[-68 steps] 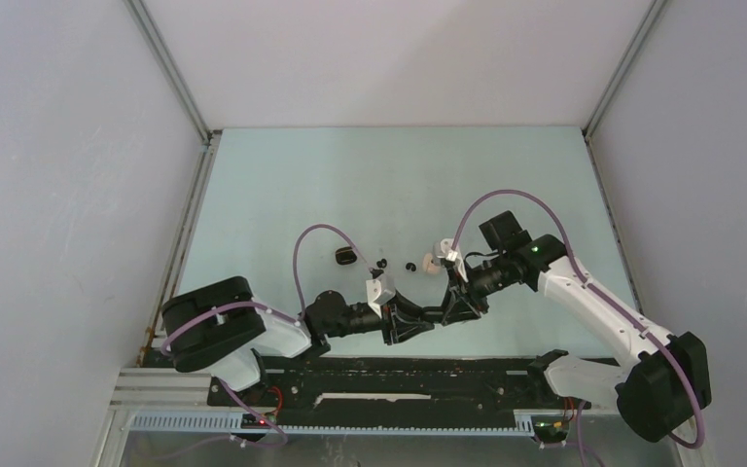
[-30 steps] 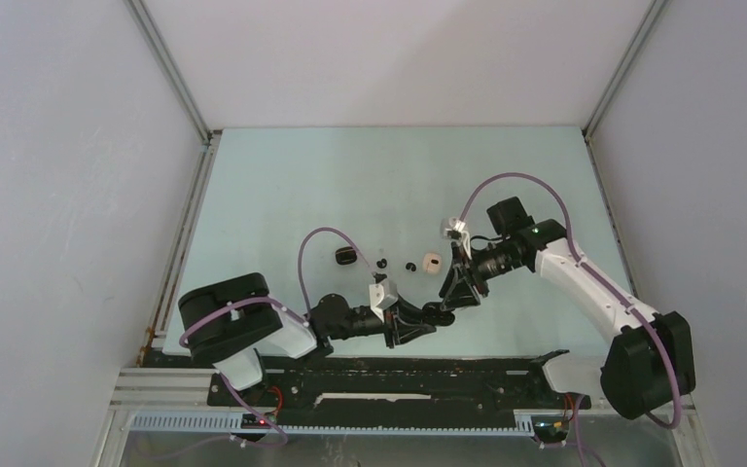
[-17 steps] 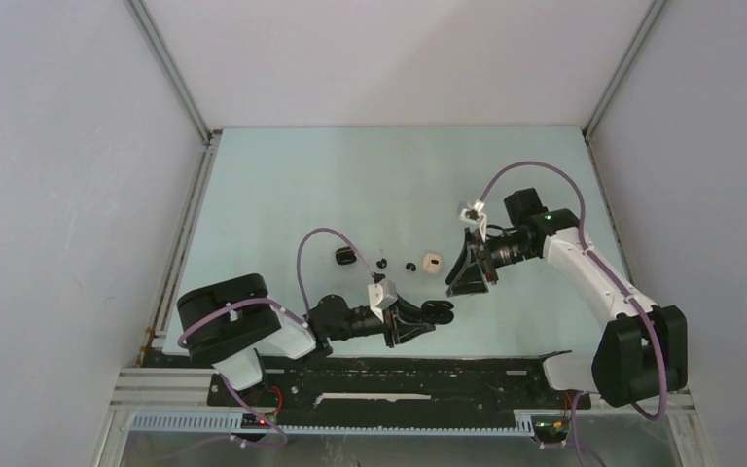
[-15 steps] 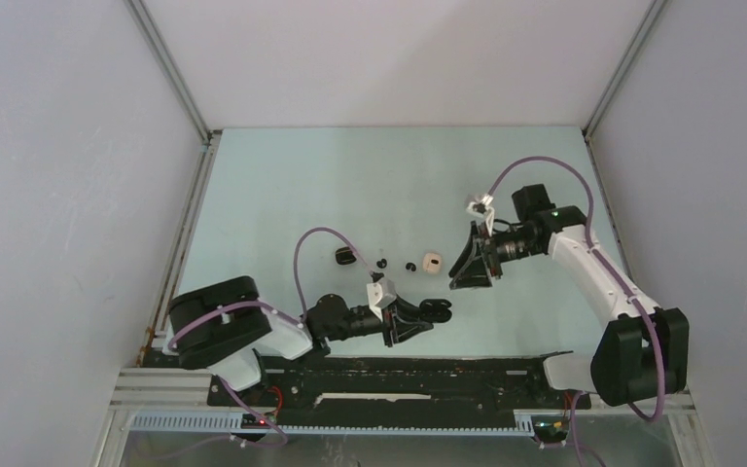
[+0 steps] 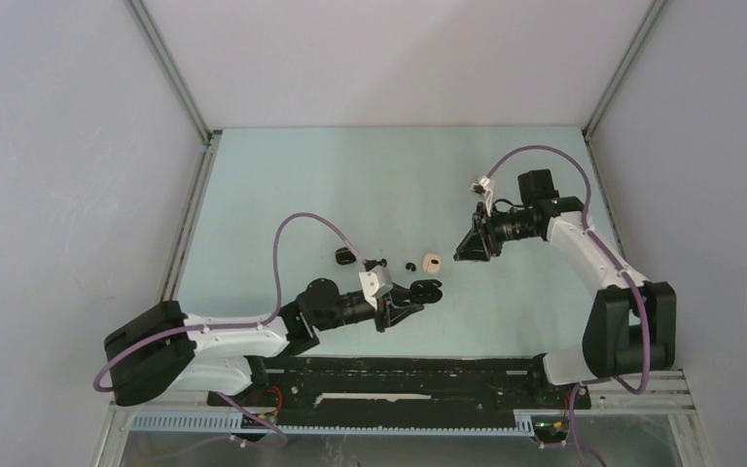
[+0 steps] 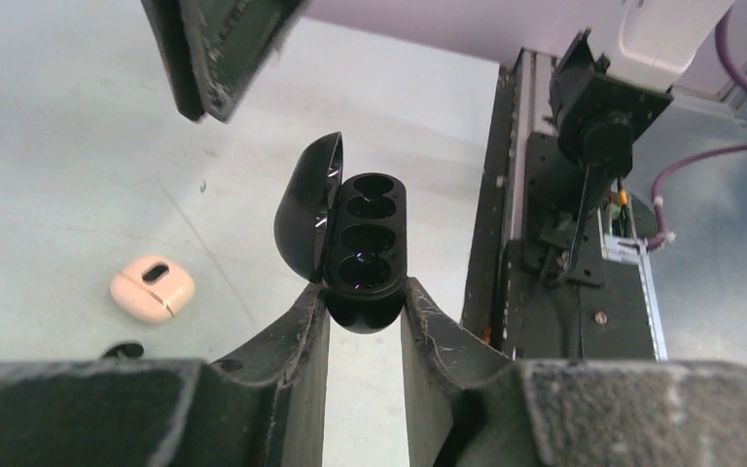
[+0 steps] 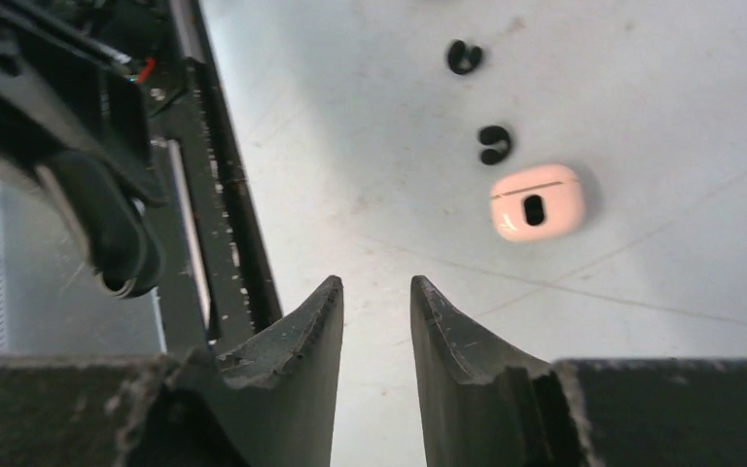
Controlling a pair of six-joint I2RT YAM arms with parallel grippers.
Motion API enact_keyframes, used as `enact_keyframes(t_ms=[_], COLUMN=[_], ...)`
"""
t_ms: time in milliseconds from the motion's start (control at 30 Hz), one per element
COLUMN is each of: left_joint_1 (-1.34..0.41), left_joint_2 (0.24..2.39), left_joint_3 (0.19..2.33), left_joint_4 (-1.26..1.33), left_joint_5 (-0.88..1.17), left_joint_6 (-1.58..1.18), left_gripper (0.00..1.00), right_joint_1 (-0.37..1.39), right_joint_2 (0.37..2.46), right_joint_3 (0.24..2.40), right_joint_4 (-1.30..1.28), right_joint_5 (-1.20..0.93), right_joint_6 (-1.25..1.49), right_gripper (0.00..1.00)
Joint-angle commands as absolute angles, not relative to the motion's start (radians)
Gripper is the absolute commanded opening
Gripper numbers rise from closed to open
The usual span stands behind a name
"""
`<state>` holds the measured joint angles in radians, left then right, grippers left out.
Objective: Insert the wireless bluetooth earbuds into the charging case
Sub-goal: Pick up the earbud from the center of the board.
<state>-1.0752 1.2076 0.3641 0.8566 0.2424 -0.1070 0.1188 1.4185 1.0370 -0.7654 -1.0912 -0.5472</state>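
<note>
My left gripper (image 6: 365,300) is shut on the base of a black charging case (image 6: 363,233) and holds it off the table, lid (image 6: 306,209) swung open and its sockets empty. From above, the case (image 5: 429,289) sits at the tip of the left gripper (image 5: 416,294), just in front of two black earbuds (image 5: 409,266) (image 5: 381,263). The right wrist view shows the same earbuds (image 7: 494,143) (image 7: 464,56) lying loose on the table. My right gripper (image 7: 376,284) is open and empty, hovering right of them (image 5: 462,249).
A closed pink case (image 5: 432,262) (image 7: 536,201) (image 6: 152,289) lies beside the nearer earbud. A small black closed case (image 5: 344,257) rests further left. The black base rail (image 5: 399,375) runs along the near edge, and grey walls enclose the table.
The left arm has barely moved, still holding the open case. The right gripper has pulled back from the case, up and to the right, and its jaws have widened a little.
</note>
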Motion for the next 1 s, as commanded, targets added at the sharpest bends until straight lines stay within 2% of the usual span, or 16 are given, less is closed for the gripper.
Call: enact_keyframes(t_ms=[0,267,433,667,967], left_joint_1=[-1.05,-0.982,-0.953,-0.947,-0.943], left_joint_2=[1.175,1.132,1.112,1.096,1.099], left_joint_3=[0.291,0.183,0.185,0.189,0.197], left_joint_4=[0.912,1.031,1.023,0.995,0.977], left_joint_5=[0.29,0.332,0.366,0.365,0.371], left_joint_6=[-0.139,-0.192,-0.198,-0.188,-0.184], left_gripper=[0.0,0.0,0.0,0.0,0.0], right_joint_1=[0.17,0.344,0.414,0.471,0.492], right_joint_2=[1.503,1.795,1.963,2.08,2.12], right_joint_3=[1.11,1.343,1.471,1.567,1.568], right_joint_4=[-0.603,-0.659,-0.752,-0.801,-0.802], right_joint_5=[-0.933,-0.734,-0.682,-0.615,-0.552], right_joint_6=[-0.435,-0.395,-0.403,-0.395,-0.393], right_gripper=[0.33,0.27,0.28,0.31,0.32])
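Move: The small black earbud I want lies on the board about 6 cm ahead of my right hand, 10 cm to its left and some 16 cm below. The peach case sits right beside it, roughly 6 cm to the earbud's right and 1 cm farther out. A second black earbud lies about 8 cm to its left, also 1 cm farther out. From my left hand, which holds the open black case, the wanted earbud is some 15 cm ahead, about level sideways and 17 cm down. I swing my right hand forward, left and down towards the centre earbud, then sink almost straight down, about 14 cm lower in all, tipping the fingers some 30 degrees steeper. They stay part open and I ease to a stop over the earbud beside the peach case. Meanwhile my left hand keeps its hold on the open black case and draws it about 4 cm left and a little lower. ##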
